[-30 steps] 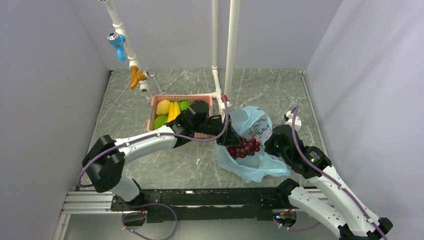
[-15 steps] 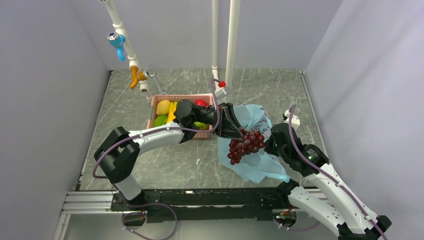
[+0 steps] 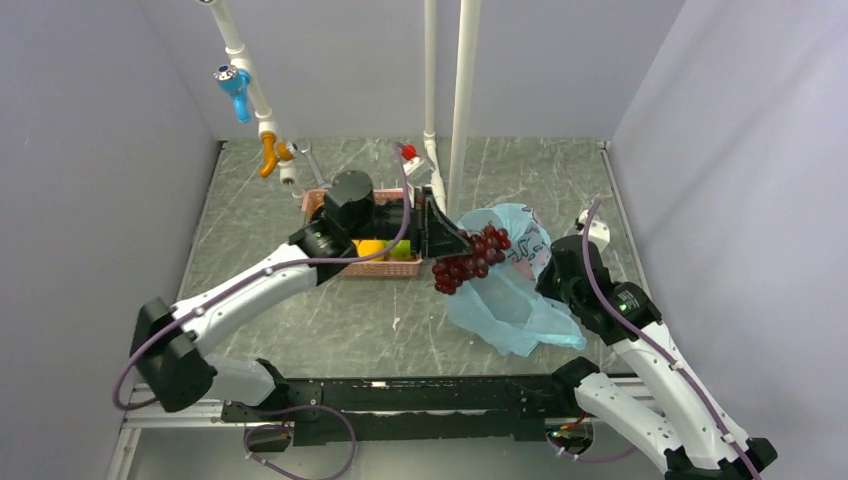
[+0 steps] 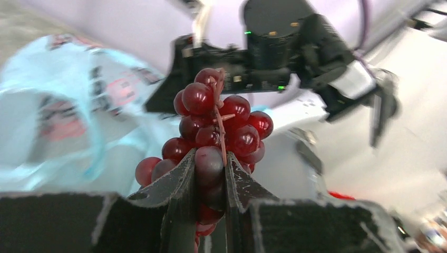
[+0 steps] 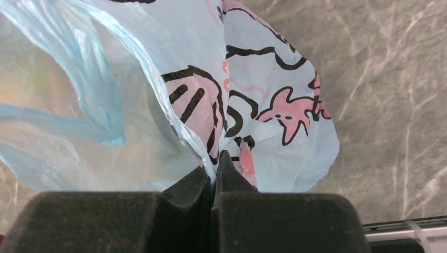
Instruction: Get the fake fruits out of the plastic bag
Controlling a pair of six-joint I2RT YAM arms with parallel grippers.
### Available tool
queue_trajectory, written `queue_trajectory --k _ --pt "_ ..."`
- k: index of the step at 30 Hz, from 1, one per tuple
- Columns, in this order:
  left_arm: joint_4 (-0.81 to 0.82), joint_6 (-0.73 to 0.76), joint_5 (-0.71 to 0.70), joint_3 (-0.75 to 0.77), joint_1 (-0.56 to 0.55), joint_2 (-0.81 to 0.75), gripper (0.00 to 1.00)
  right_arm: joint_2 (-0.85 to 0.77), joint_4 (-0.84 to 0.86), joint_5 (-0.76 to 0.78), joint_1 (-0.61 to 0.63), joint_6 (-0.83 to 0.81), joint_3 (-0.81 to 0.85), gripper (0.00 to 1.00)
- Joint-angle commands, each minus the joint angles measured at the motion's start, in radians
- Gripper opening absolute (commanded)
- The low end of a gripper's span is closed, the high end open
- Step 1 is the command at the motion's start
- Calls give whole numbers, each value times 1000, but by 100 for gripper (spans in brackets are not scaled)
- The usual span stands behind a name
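A bunch of dark red-purple grapes (image 3: 466,258) (image 4: 221,124) hangs in the air above the left edge of the plastic bag (image 3: 508,295), between the bag and the pink basket (image 3: 385,268). My left gripper (image 3: 447,247) (image 4: 210,158) is shut on the grapes, with one grape and the stem between its fingers. The light-blue bag (image 5: 263,79) with pink and black prints lies crumpled on the table. On the bag's right side my right gripper (image 3: 548,268) (image 5: 215,163) is shut on a fold of the plastic. A yellow fruit (image 3: 370,246) and a green fruit (image 3: 402,250) show in the basket under my left arm.
White pipes (image 3: 465,100) stand upright just behind the basket and bag. A blue valve (image 3: 235,80) and an orange fitting (image 3: 268,155) hang on a slanted pipe at back left. Grey walls close in the marbled table (image 3: 330,320) on three sides.
My left gripper has lifted the grapes out of the bag and carried them up and left toward the basket. The left arm swung over the basket. The right gripper kept its hold on the bag.
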Motion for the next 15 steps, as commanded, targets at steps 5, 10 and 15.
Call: queue_trajectory --k 5,10,15 --pt "-636 293 -596 50 68 -250 0 45 93 -44 -130 -132 85 0" --pt "-742 382 -913 31 92 -342 0 49 102 -78 -174 -163 82 0" --pt "-726 356 -992 20 162 -301 0 43 99 -86 -210 -186 86 0"
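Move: The left hand holds the grapes high above the bag's left side; the middle of the basket they are bound for lies about 20 cm to its left, 18 ahead and 26 below. In the basket, the lemon is some 18 cm left and 14 ahead of this hand; the white pipe's foot is 14 ahead, roughly straight on. The plastic bag's middle lies 13 cm right and 5 ahead. From the right hand, the basket is about 36 cm left and 15 ahead, a little below. Keeping its pinch on the grapes, the left hand sweeps quickly left and forward, away from the bag and towards the basket, about 15 cm left and 10 forward while sinking slightly, as its wrist swings some 50 degrees counter-clockwise so that the fingers turn from pointing right to pointing forward-right. Meanwhile the right hand, still gripping the bag's rim, eases a few centimetres forward and to the right with a slight lift, drawing the bag along. ##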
